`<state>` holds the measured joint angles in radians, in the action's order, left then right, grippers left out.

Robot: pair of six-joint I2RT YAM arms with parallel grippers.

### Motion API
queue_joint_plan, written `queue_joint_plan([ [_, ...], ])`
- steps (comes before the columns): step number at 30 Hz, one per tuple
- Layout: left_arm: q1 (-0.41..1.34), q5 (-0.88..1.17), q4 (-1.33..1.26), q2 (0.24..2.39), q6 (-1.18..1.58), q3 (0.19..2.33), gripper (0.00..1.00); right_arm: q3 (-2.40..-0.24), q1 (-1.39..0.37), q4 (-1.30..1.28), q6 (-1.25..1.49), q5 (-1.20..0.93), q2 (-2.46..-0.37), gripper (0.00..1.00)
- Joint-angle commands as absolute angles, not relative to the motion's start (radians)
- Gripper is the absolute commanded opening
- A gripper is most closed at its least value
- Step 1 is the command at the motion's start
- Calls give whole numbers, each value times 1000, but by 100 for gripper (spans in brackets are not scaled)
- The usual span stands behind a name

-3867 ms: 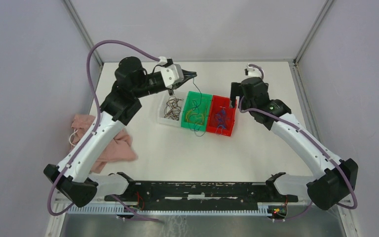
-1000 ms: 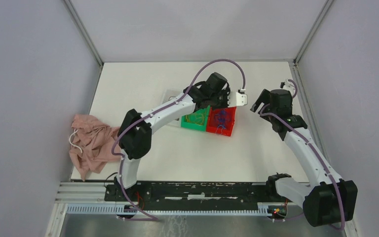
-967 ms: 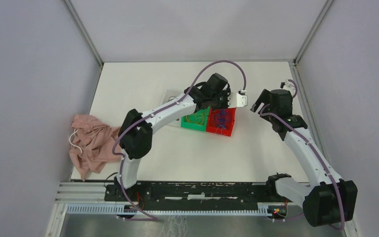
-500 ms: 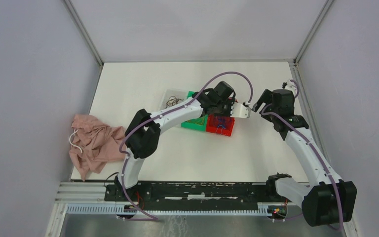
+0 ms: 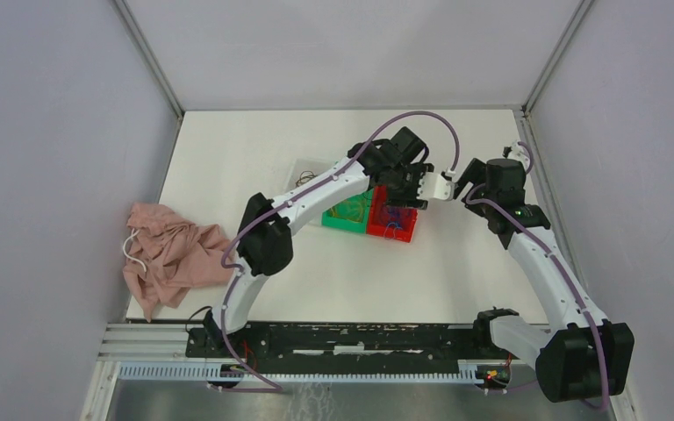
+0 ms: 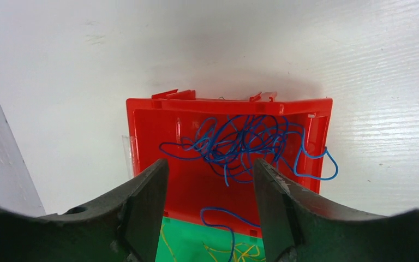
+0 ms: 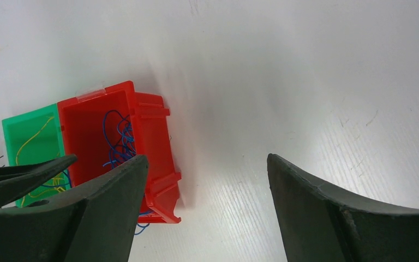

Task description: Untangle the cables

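Observation:
Tangled blue cables (image 6: 240, 144) lie in the red bin (image 6: 153, 136). One blue strand (image 6: 223, 215) trails over into the green bin (image 6: 185, 245), where yellow cables (image 6: 240, 252) lie. Another blue loop (image 6: 327, 164) hangs over the red bin's front wall. My left gripper (image 6: 210, 169) hovers open above the red bin (image 5: 406, 230) with nothing between its fingers. Dark brown cables (image 5: 303, 181) sit in the clear bin (image 5: 303, 167). My right gripper (image 7: 207, 164) stands open over bare table just right of the red bin (image 7: 153, 142), empty.
The three bins stand side by side mid-table. A pink cloth (image 5: 171, 254) lies crumpled at the table's left edge. The left arm's fingers (image 7: 27, 172) show in the right wrist view over the green bin (image 7: 16, 128). Both wrists nearly meet above the red bin's right side.
My left arm has swung right, from over the green bin to over the red bin, and its jaws have gone from shut to open. The right arm has moved right and down.

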<state>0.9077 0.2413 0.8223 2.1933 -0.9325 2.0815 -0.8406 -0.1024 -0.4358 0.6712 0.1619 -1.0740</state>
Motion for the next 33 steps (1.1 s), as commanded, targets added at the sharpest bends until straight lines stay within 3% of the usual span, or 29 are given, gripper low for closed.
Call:
queue_joint_plan([
  [1,888,307,992,2233,-960,2233,68,-857,-97,-431,683,147,-1048,86],
  [3,875,344,1032,2232,-953,2277,74,-855,-97,-426,682,129,-1049,85],
  [7,831,410,1113,2202,-931,2324,97,-853,-97,-370,674,0,-1072,83],
  [11,732,500,1132,2143,-842,2326,100,-844,-106,-263,670,-176,-1099,78],
  [14,638,570,1119,2074,-761,2295,99,-863,-187,-213,616,-275,-1133,82],
  [23,321,669,925,1716,-625,1876,99,-987,-540,-368,279,-237,-1247,83],
  [33,46,777,713,1438,-479,1484,99,-1096,-739,-430,161,-12,-1471,61],
])
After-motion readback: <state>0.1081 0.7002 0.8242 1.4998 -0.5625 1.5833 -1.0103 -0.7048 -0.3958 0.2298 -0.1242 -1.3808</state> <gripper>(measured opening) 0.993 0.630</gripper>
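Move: The loose stretch of blue cable spilling over the near-left corner of the red box lies about 22 cm to the right hand's left, 8 cm back and some 13 cm below. The red box's middle is roughly 20 cm left of that hand, level fore and aft; the green box's middle is about 31 cm left and 1 cm ahead. From the left hand, above the red box, this cable is around 4 cm left, 8 cm back and 10 cm below. The blue cable's loose stretch at the red box's near-left corner is approached by the right hand, sweeping some 23 cm left and drawing back about 6 cm, while turning roughly 60 degrees counter-clockwise; near the end it sinks slightly and its fingers partly close, still short of a grip. The left hand clears the way, opening wide, rising about 14 cm and swinging 30 cm left, past the green box, turning counter-clockwise. ##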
